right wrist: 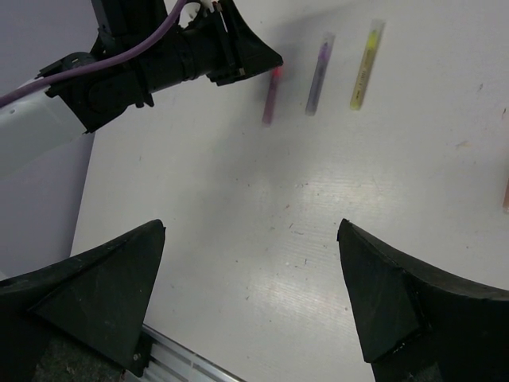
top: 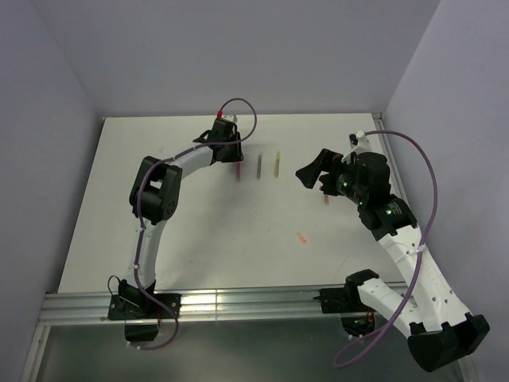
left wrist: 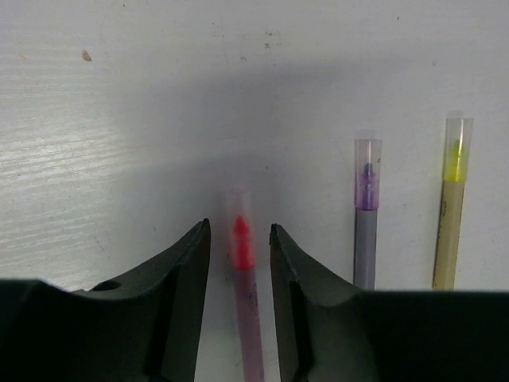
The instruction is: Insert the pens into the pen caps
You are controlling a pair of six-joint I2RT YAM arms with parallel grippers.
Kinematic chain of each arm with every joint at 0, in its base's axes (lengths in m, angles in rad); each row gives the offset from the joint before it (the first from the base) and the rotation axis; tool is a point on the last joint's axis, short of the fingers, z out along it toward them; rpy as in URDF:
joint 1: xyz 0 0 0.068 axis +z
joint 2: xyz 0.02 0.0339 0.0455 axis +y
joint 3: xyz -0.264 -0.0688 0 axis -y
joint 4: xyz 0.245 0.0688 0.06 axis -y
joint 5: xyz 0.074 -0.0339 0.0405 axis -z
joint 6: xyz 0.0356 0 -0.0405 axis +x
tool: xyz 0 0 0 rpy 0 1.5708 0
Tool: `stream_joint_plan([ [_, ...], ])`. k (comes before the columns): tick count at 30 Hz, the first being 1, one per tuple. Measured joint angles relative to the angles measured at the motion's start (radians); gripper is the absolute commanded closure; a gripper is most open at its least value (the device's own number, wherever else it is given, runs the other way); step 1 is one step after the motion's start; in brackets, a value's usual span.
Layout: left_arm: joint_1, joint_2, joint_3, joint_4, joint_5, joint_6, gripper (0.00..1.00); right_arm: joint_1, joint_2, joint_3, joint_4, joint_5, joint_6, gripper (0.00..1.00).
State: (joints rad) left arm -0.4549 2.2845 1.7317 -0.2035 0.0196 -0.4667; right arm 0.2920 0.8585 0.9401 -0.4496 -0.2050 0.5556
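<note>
A pink-red pen [left wrist: 242, 270] with its clear pink cap on lies flat on the white table, between the fingers of my left gripper [left wrist: 238, 226]. The jaws stand slightly apart, with a gap on each side of it. To its right lie a grey-purple pen [left wrist: 365, 239] with a pale purple cap [left wrist: 367, 171] and a yellow pen [left wrist: 447, 239] with a pale cap [left wrist: 457, 147]. My right gripper [right wrist: 251, 227] hangs wide open and empty over bare table at the right. A short orange piece [top: 301, 237] lies mid-table. A red-orange stick [right wrist: 506, 195] shows at the right wrist view's edge.
The three capped pens [top: 259, 165] lie side by side at the back middle of the table [top: 199, 239]. A metal rail [top: 238, 302] runs along the near edge. Grey walls close in the back and both sides.
</note>
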Motion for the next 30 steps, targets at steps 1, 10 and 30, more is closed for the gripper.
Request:
stream_joint_plan([
  [1,0.0,0.001,0.001,-0.002,0.0,0.0,0.58,-0.001,0.0,0.0,0.0,0.0,0.0,0.04],
  [10,0.002,-0.011,0.002,-0.003,-0.002,0.002,0.55,-0.01,0.006,0.0,-0.016,0.032,-0.008,0.07],
  [30,0.029,-0.568,-0.498,0.229,-0.014,-0.193,0.57,-0.284,0.486,-0.017,-0.021,0.142,-0.012,0.38],
])
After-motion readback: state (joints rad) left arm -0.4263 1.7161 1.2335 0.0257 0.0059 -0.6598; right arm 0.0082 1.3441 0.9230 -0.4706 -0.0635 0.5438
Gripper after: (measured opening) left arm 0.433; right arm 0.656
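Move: The orange pen lies some 15 cm ahead of the right hand, 11 cm to its right and about 25 cm below. The orange cap is roughly 3 cm back of that hand and 1 cm left; the yellow pen is about 28 cm ahead and 7 cm left. The left hand is just over the red pen, whose middle is some 3 cm back of it, with the purple pen about 9 cm right and 1 cm back. After a slow start, the right hand swoops down about 16 cm, also right and somewhat forward, towards the bare orange pen, tipping its fingers some 30 degrees further down, swinging clockwise and narrowing them from wide open to about two thirds, still touching nothing. The left hand, already open around the red pen, lifts clear almost straight up, then draws back and left away from the three capped pens, its fingers staying open and tilting up a little. ##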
